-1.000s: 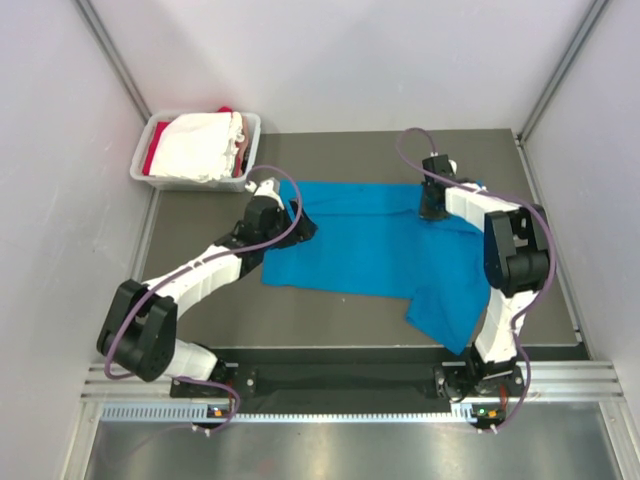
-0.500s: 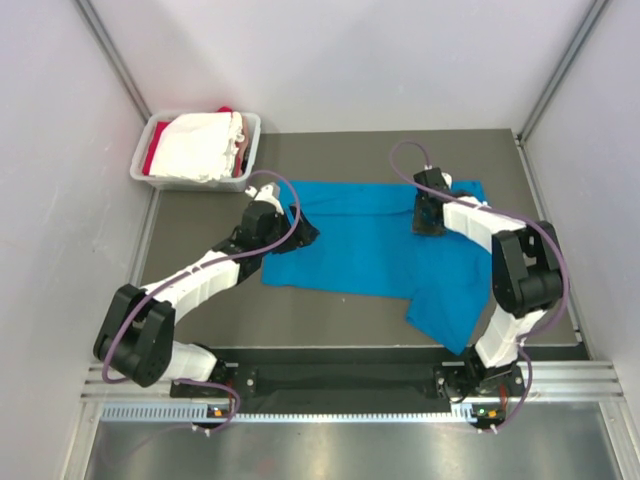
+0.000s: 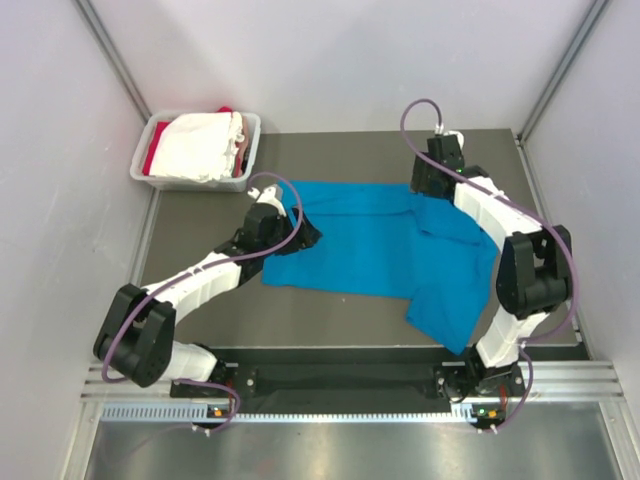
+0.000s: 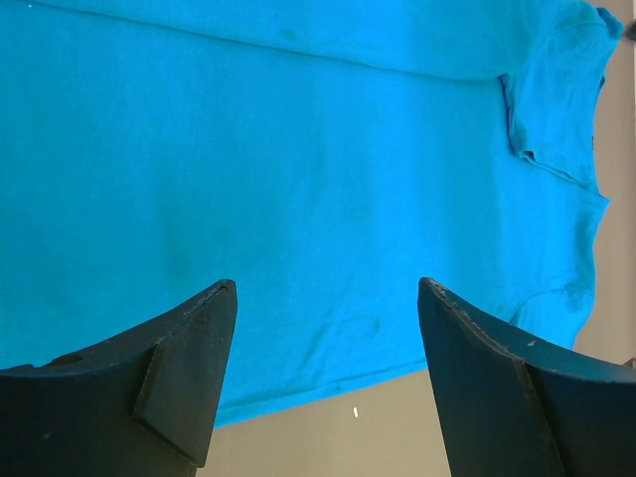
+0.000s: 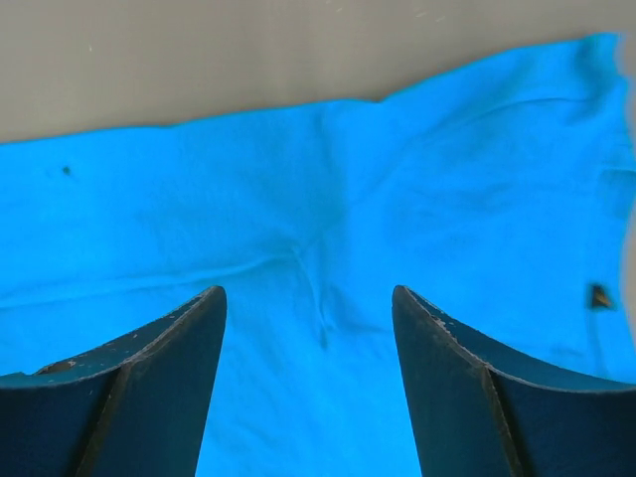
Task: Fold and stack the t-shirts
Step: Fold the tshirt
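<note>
A bright blue t-shirt lies spread on the dark table, its right sleeve folded in over the body. My left gripper hovers open at the shirt's left edge. In the left wrist view the blue cloth fills the frame beyond the open gripper, which has nothing in it. My right gripper is open above the shirt's far right part. In the right wrist view the creased blue cloth lies under the open gripper, which holds nothing. White and red t-shirts lie in the tub.
The pale grey tub stands at the table's back left corner. Bare table runs along the near side of the shirt, and a strip lies beyond its far edge. Grey walls close in on the left, right and back.
The right gripper has opened, let go of the blue cloth and drawn back toward the table's far edge. The right sleeve now lies folded inward. The left arm has hardly moved.
</note>
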Motion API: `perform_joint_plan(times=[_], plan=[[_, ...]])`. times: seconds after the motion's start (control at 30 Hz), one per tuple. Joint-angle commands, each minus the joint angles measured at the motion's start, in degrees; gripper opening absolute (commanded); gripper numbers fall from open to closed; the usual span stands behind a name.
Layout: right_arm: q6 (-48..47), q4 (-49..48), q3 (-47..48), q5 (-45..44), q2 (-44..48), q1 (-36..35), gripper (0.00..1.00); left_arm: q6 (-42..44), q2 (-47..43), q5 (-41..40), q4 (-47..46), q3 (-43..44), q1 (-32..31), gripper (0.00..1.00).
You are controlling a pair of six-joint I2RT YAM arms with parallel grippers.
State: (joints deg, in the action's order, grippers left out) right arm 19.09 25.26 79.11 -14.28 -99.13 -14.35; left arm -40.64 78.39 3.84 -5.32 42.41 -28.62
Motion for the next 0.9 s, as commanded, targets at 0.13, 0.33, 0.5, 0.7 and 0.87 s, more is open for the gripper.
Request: perform_joint_plan(times=[0.13,0.33,0.5,0.7,0.87], plan=[[1.9,-12.1,-9.3,11.7,-3.1,0.1,0.70,0.1,-1.0,-2.8,-1.1,-0.1,-0.6,0.78],[1.4,-12.3,-11.1,10.3,-5.5,0.0,0.70,-0.4,-2.3,-3.3,-0.2,-1.2,-0.6,0.78],[2.8,-12.9,-14.1,11.2,-4.6,-0.2,0.69,-0.8,-3.0,-4.5,0.9,-2.0,-0.6,0.78],[3.8,-15.1,-18.9,12.9,-2.3,-0.8,0.70,-0.5,-3.3,-6.1,2.5,-1.4,-0.6,0.78],[2.6,-12.0,-17.5,12.6,3.7,-0.9,0.71,0.1,-3.1,-5.7,4.3,1.0,-0.6,0.78]])
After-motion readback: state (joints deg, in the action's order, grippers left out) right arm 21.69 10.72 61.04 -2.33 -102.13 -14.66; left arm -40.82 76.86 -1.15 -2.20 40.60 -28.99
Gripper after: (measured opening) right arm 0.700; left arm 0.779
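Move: The folded flap's near-left corner on the blue t-shirt lies about 6 cm back, 1 cm left and some 12 cm below the open right hand. On the same cloth, the crease junction is roughly 2 cm back and 3 cm left, the shirt's far edge 4 cm ahead, and its right edge 7 cm back and 16 cm right. From the left hand, that flap corner is about 5 cm ahead, 26 cm right and 10 cm below. The right hand's right fingertip comes down to the flap corner and seems to touch it. The hand sinks about 11 cm, most of it early, while easing back some 4 cm and left 3 cm, tilting about 10 degrees further downward with its fingers staying wide open. The empty left hand drifts about 2 cm left and sinks a little, still open above the cloth. ##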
